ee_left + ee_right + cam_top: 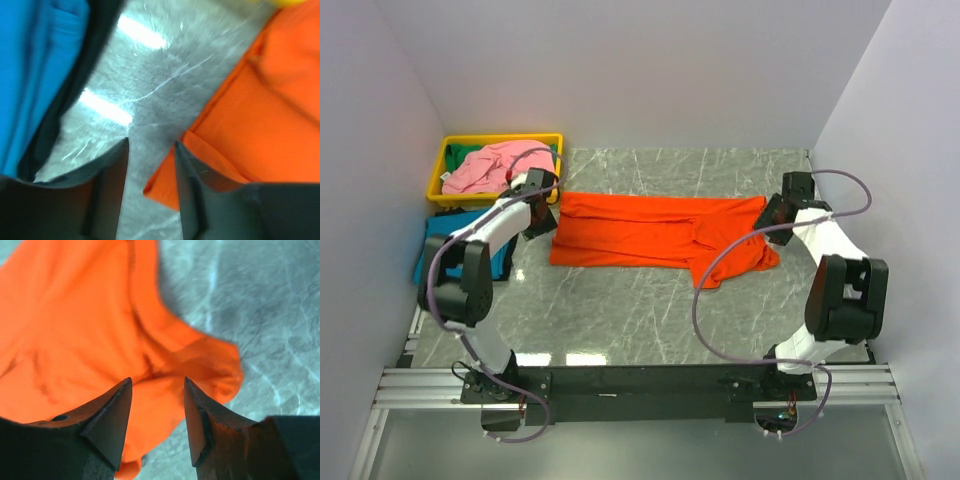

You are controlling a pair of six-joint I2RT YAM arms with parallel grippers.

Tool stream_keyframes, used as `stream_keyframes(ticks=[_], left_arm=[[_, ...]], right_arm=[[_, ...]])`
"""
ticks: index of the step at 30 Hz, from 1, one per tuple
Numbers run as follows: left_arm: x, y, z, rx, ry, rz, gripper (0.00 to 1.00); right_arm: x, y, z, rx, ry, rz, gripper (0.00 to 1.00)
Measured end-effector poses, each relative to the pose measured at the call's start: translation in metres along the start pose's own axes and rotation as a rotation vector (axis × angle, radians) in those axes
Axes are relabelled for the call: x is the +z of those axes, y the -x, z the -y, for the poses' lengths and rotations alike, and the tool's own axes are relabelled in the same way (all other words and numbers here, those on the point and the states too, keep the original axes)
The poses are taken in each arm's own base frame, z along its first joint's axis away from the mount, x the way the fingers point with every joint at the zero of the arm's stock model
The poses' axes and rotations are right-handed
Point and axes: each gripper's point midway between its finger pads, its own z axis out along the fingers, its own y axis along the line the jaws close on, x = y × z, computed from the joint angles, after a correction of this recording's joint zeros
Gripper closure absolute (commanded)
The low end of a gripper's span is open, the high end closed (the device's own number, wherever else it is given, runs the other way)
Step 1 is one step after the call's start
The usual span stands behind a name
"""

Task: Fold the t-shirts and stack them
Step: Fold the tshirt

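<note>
The bright orange t-shirt [655, 230] lies as a long band across the middle of the table, its right end bunched toward the front. My left gripper [545, 213] hovers at its left edge. In the left wrist view it [151, 145] is open, with an orange corner [165, 187] lying loose on the table below the gap. My right gripper [772, 212] hangs over the shirt's right end and is open [157, 382] above orange cloth [75, 325], holding nothing. The teal blue t-shirt [470, 240] lies at the left edge, partly under my left arm. The pale pink t-shirt [492, 165] is heaped in the tray.
A yellow plastic tray [448, 150] stands at the back left corner, just behind my left gripper. White walls close in the table on the left, back and right. Grey marble tabletop [650, 310] shows in front of the orange shirt.
</note>
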Motion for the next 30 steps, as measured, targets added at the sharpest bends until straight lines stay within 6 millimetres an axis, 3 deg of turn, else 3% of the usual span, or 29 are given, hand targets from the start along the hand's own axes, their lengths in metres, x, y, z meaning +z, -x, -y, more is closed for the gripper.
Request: stream_keyframes(ticks=[1, 5, 8, 11, 14, 17, 21, 26, 29, 30], left_arm=[[-0.008, 0.006, -0.001, -0.010, -0.011, 0.021, 0.41], [-0.046, 0.029, -0.006, -0.046, -0.064, 0.116, 0.21], [-0.068, 0.034, -0.015, -0.065, -0.098, 0.172, 0.15], [-0.078, 0.029, -0.024, -0.058, -0.113, 0.203, 0.14], [-0.075, 0.019, -0.029, -0.032, -0.111, 0.206, 0.15], [-0.069, 0.009, -0.033, -0.001, -0.092, 0.192, 0.16], [-0.066, 0.010, -0.033, 0.017, -0.076, 0.203, 0.16], [-0.066, 0.013, -0.034, 0.019, -0.069, 0.215, 0.16], [-0.066, 0.013, -0.034, 0.019, -0.069, 0.217, 0.16], [-0.066, 0.013, -0.034, 0.018, -0.069, 0.217, 0.16]], right_arm=[[-0.007, 0.000, -0.005, -0.019, 0.009, 0.019, 0.46], [-0.043, -0.015, -0.031, -0.109, 0.094, 0.082, 0.44], [-0.063, -0.046, -0.052, -0.209, 0.173, 0.087, 0.43], [-0.069, -0.094, -0.066, -0.321, 0.237, 0.024, 0.43], [-0.062, -0.139, -0.062, -0.402, 0.251, -0.070, 0.44], [-0.053, -0.168, -0.053, -0.446, 0.231, -0.143, 0.45], [-0.042, -0.185, -0.051, -0.479, 0.207, -0.196, 0.51], [-0.032, -0.190, -0.049, -0.494, 0.177, -0.210, 0.63], [-0.030, -0.186, -0.046, -0.511, 0.154, -0.198, 0.78], [-0.029, -0.184, -0.047, -0.518, 0.147, -0.193, 0.90]])
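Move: The orange t-shirt's loose flap, sticking out from its near edge, lies about 12 cm back and 15 cm left of the right hand, some 5 cm below. The shirt's near right corner is roughly 5 cm back and 1 cm right of that hand, its far right corner about 10 cm ahead and 1 cm left. From the left hand, the flap lies some 39 cm right, 11 cm back and 3 cm lower. The right hand swings about 15 cm left, 12 back, then down, pinching the flap; the left rises, opening wide. ##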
